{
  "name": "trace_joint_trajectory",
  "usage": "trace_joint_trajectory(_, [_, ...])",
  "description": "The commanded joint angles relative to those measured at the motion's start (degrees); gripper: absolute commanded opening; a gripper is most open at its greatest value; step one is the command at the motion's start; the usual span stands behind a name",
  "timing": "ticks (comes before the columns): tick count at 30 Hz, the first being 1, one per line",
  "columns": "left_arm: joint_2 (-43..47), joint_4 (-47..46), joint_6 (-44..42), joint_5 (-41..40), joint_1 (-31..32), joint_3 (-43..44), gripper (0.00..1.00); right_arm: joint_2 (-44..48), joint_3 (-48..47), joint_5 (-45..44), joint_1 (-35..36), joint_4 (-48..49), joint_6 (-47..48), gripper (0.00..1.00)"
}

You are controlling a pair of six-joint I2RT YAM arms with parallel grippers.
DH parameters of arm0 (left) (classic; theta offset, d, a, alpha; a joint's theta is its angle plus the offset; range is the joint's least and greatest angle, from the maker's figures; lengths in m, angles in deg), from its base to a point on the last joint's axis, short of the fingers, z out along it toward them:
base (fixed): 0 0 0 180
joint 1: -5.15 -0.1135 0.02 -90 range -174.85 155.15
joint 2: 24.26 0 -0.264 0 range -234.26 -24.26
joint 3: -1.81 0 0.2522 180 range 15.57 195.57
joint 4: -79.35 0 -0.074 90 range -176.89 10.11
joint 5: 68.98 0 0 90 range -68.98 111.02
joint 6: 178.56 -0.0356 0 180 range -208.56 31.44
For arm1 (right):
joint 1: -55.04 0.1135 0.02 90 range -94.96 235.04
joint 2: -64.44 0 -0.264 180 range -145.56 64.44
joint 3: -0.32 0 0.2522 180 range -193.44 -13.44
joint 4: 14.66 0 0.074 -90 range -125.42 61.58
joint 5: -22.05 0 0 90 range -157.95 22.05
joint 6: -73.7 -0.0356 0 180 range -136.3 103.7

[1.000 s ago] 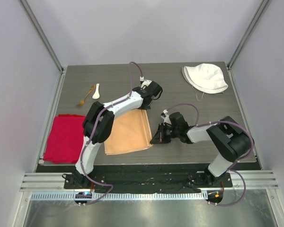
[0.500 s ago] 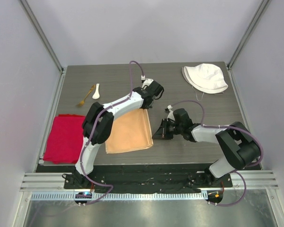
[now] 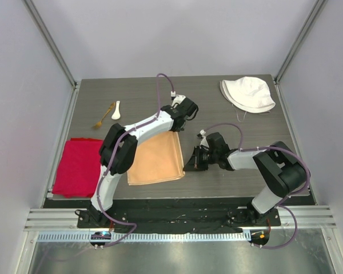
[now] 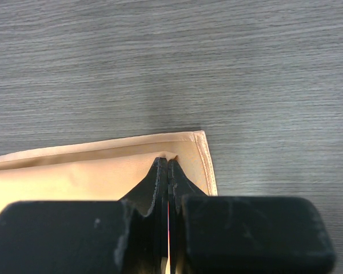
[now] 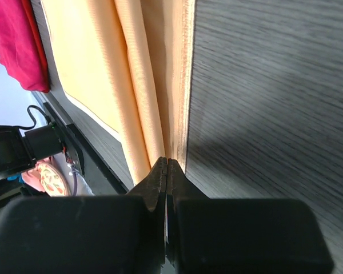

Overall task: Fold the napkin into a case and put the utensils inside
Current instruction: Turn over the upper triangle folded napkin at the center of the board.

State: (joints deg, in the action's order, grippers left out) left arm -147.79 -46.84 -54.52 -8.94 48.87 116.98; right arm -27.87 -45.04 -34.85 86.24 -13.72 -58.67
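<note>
The peach-orange napkin [image 3: 154, 161] lies folded in layers at the table's middle. My left gripper [image 3: 178, 127] is at its far right corner. In the left wrist view the jaws [image 4: 168, 160] are shut, with the top layer's corner of the napkin [image 4: 74, 171] pinched at their tips. My right gripper [image 3: 187, 167] sits low at the napkin's right edge, near the front corner. It is shut [image 5: 167, 161], and ridges of the napkin [image 5: 91, 68] run into its tips. The white spoon [image 3: 115, 110] and gold fork [image 3: 103, 117] lie together at the far left.
A bright red cloth [image 3: 77, 166] lies left of the napkin, by the table's left edge. A white fabric hat [image 3: 247, 94] sits at the far right corner. The table's front edge and black rail run just in front of the right gripper.
The right arm's elbow swung out and back, and its gripper shifted slightly along the napkin's right edge. The left arm and the napkin have hardly moved.
</note>
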Motion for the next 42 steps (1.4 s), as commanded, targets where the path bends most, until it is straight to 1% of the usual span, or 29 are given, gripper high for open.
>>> trace_joint_trajectory(1, [3.12,-2.0,0.59,-1.25,0.48,0.9,0.0,-0.15,-0.05,0.91,0.79,3.23,-0.08,0.01])
trace_joint_trajectory(5, [2.15,-1.65,0.5,-1.07,0.66,1.95,0.0,-0.41,0.39,0.91,1.06,3.58,-0.17,0.01])
trace_joint_trajectory(13, [-0.57,-1.21,0.06,-0.89,0.75,4.5,0.0,-4.01,3.2,0.91,1.14,7.71,-1.14,0.01])
trace_joint_trajectory(19, [-2.85,-1.56,-0.38,0.95,0.75,6.7,0.0,-4.72,4.61,0.56,1.32,9.03,-1.49,0.01])
trace_joint_trajectory(23, [-4.35,-1.03,-0.55,2.09,1.27,7.23,0.0,-3.58,4.17,-0.32,1.32,7.63,-1.14,0.01])
trace_joint_trajectory(28, [-5.32,-2.61,-1.17,3.15,1.54,6.7,0.0,-2.61,2.77,-1.46,1.41,5.26,-0.17,0.01])
trace_joint_trajectory(36, [-5.93,-4.55,-0.29,2.8,2.5,6.08,0.0,-1.64,2.59,-2.08,1.41,3.58,-0.08,0.01])
trace_joint_trajectory(42, [-7.96,-4.2,0.67,2.71,2.94,7.93,0.0,-0.85,2.85,-2.25,1.32,2.88,-0.08,0.01])
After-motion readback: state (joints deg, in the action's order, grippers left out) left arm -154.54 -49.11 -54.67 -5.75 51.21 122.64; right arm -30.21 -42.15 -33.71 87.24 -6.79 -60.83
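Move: At the left fingertips, already pinched, is the napkin's upper layer; the lower layer's far-right corner lies about 2 cm ahead, 3 cm right and 3 cm below. The napkin's middle is some 11 cm back and 9 cm left, the white spoon roughly 10 cm ahead and 24 cm left. From the right hand, the near-right corner lies directly under its closed tips, 1 cm below, and that far-right corner about 19 cm straight ahead. Keeping its pinch on the upper layer, the left hand first lifts about 1 cm while drawing right, then sinks some 3.5 cm towards the board and carries on right, some 4 cm rightwards in all. The shut right fingers stay at the near-right corner to hold it, easing about 1 cm back and 1 cm down early on and then staying put. ##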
